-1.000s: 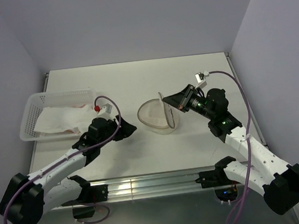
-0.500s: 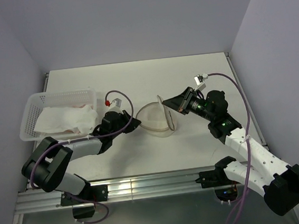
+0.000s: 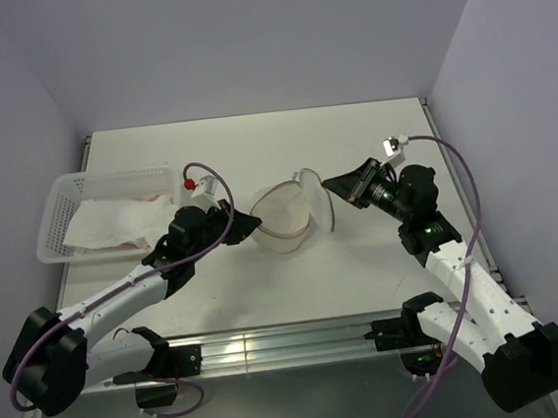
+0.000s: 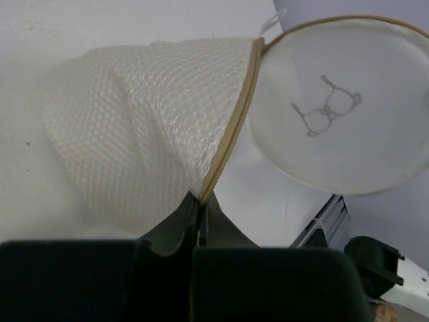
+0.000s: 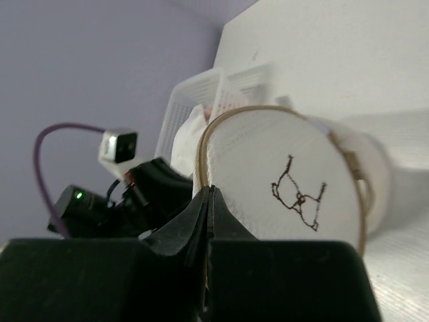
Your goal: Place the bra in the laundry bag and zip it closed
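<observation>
The laundry bag lies at the table's middle, a round white mesh case split into two halves with a tan zipper rim. My left gripper is shut on the zipper rim of the bowl-like half. My right gripper is shut on the rim of the flat half, which stands upright and bears a small dark drawn mark. The bra shows only as a pale pink patch in the white basket, mostly hidden under white cloth.
A white perforated plastic basket stands at the table's left, holding crumpled white cloth. It stands just behind my left arm. Lilac walls close the table on the left, back and right.
My left gripper reached right to the bag's left rim and shut on it. My right gripper drew the flat half to the right, spreading the two halves.
</observation>
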`<control>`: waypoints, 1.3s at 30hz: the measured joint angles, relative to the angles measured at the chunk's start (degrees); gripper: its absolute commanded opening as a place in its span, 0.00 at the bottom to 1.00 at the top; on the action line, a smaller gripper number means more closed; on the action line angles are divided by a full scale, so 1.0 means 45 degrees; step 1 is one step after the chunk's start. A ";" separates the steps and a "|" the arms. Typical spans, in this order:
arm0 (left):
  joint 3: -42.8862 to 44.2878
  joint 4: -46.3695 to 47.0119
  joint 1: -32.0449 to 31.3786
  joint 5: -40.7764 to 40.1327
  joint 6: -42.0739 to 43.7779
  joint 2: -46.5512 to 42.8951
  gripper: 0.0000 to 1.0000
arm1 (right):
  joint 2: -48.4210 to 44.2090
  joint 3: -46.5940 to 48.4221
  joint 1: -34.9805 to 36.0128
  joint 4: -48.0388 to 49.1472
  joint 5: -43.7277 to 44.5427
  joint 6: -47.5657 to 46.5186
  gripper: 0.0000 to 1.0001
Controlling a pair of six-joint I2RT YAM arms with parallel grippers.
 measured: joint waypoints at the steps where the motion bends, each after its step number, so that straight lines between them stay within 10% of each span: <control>1: 0.0092 -0.0325 0.0000 0.0107 0.0087 -0.0209 0.00 | 0.0000 0.0000 -0.0306 -0.0058 -0.0058 -0.0019 0.00; 22: 0.1001 -0.2841 0.0826 0.1656 0.1209 0.0316 0.00 | 0.1156 -0.1345 -0.3687 -0.0627 0.0636 -0.0850 0.00; 33: 0.2545 -0.2613 0.1078 0.1277 0.1549 0.2574 0.00 | 0.0928 -0.0228 -0.1472 -0.2516 0.1700 -0.4410 0.82; 39: 0.2594 -0.2565 0.1088 0.1282 0.1545 0.2875 0.00 | -0.2108 -0.0559 0.2089 -0.3701 0.2696 -0.5858 1.00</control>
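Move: The right hand's shut fingers hold the rim of the bag's lid flap, which stands nearly upright: its middle is about 6 cm below them, 2 cm to the left and 1 cm ahead. The open bag body lies some 10 cm left, 5 cm ahead and 15 cm below that hand. The left hand pinches the zipped rim; from it the body is about 6 cm right, 5 cm ahead and 5 cm below, and the lid flap 14 cm right, 1 cm ahead and 4 cm above. Rightward and down, some 10 cm each, and a little forward, the right hand draws the pinched lid flap away from the bag body, then opens wide, lets go and swings back and left about 8 cm each while rising, rolling its left side down. The left hand keeps its pinch on the zipped rim, easing back briefly before going forward and down about 3.5 cm each. ##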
